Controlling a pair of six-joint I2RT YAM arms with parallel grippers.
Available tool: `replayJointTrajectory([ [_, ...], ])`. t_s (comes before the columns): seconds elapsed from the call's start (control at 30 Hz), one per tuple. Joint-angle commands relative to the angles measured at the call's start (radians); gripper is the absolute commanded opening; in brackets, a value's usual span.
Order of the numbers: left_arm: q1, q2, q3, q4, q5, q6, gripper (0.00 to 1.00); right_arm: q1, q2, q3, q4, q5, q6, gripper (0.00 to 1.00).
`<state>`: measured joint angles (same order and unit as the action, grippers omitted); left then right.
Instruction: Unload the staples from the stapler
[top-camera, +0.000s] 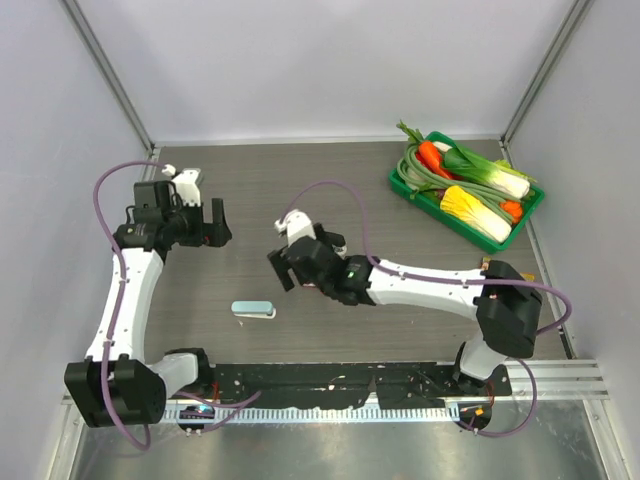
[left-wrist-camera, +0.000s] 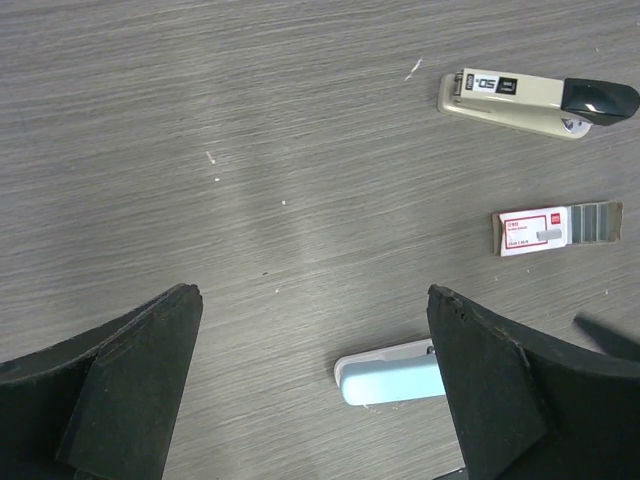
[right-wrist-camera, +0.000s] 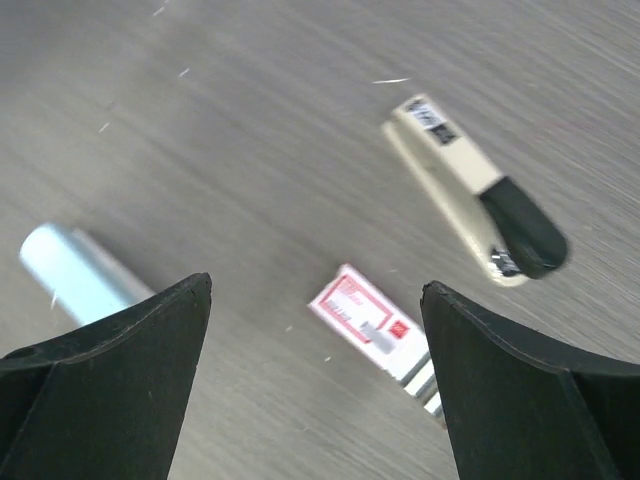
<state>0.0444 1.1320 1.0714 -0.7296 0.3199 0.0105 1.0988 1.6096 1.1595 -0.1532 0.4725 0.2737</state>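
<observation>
The stapler (top-camera: 253, 309) is pale blue-grey with a white underside and lies flat on the dark wood-grain table, near the front and left of centre. In the left wrist view it (left-wrist-camera: 390, 372) lies low, partly behind my right-hand finger. In the right wrist view its end (right-wrist-camera: 72, 277) shows at the left, partly behind my left-hand finger. My left gripper (top-camera: 200, 222) (left-wrist-camera: 312, 300) is open and empty, above the table behind the stapler. My right gripper (top-camera: 305, 258) (right-wrist-camera: 315, 290) is open and empty, above the table to the stapler's right.
A beige stapler with a black end (left-wrist-camera: 535, 100) (right-wrist-camera: 475, 190) and a small red-and-white staple box (left-wrist-camera: 555, 228) (right-wrist-camera: 375, 325) lie on the table; both are hidden under my right arm in the top view. A green tray (top-camera: 532, 212) of vegetables stands at the back right.
</observation>
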Motion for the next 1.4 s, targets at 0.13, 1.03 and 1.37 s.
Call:
replayJointTrajectory([
  [0.13, 0.123, 0.051, 0.041, -0.034, 0.143, -0.006, 1.00, 0.062, 0.053, 0.055, 0.041, -0.355, -0.244, 0.91],
  [1.03, 0.121, -0.055, -0.085, -0.036, 0.100, 0.025, 1.00, 0.099, 0.303, 0.151, 0.084, -0.554, -0.390, 0.75],
  [1.37, 0.120, -0.066, -0.128, -0.036, 0.085, 0.048, 1.00, 0.101, 0.346, 0.161, 0.130, -0.555, -0.378, 0.65],
])
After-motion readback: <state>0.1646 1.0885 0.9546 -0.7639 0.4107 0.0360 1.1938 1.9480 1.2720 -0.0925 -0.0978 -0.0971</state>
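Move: The light-blue stapler lies about 13 cm to the right hand's left, 9 cm back towards the bases and some 14 cm lower. Almost beneath that hand is the staple box, roughly 4 cm back and 1 cm to its right; the beige stapler lies about 6 cm ahead and 3 cm to its right, both about as low. From the left hand, the light-blue stapler is some 10 cm back, 8 cm to its right and 18 cm down. Heading for the light-blue stapler, with no touch to be seen yet, the right hand swings left and back about 10 cm each way while turning some 45 degrees counter-clockwise, then drops nearly straight down over the stapler's right-hand end, 11 cm lower in all. Its fingers narrow from nearly wide open to about two-thirds. The left hand, open, shifts slightly left, then eases back and down about 3 cm each. ##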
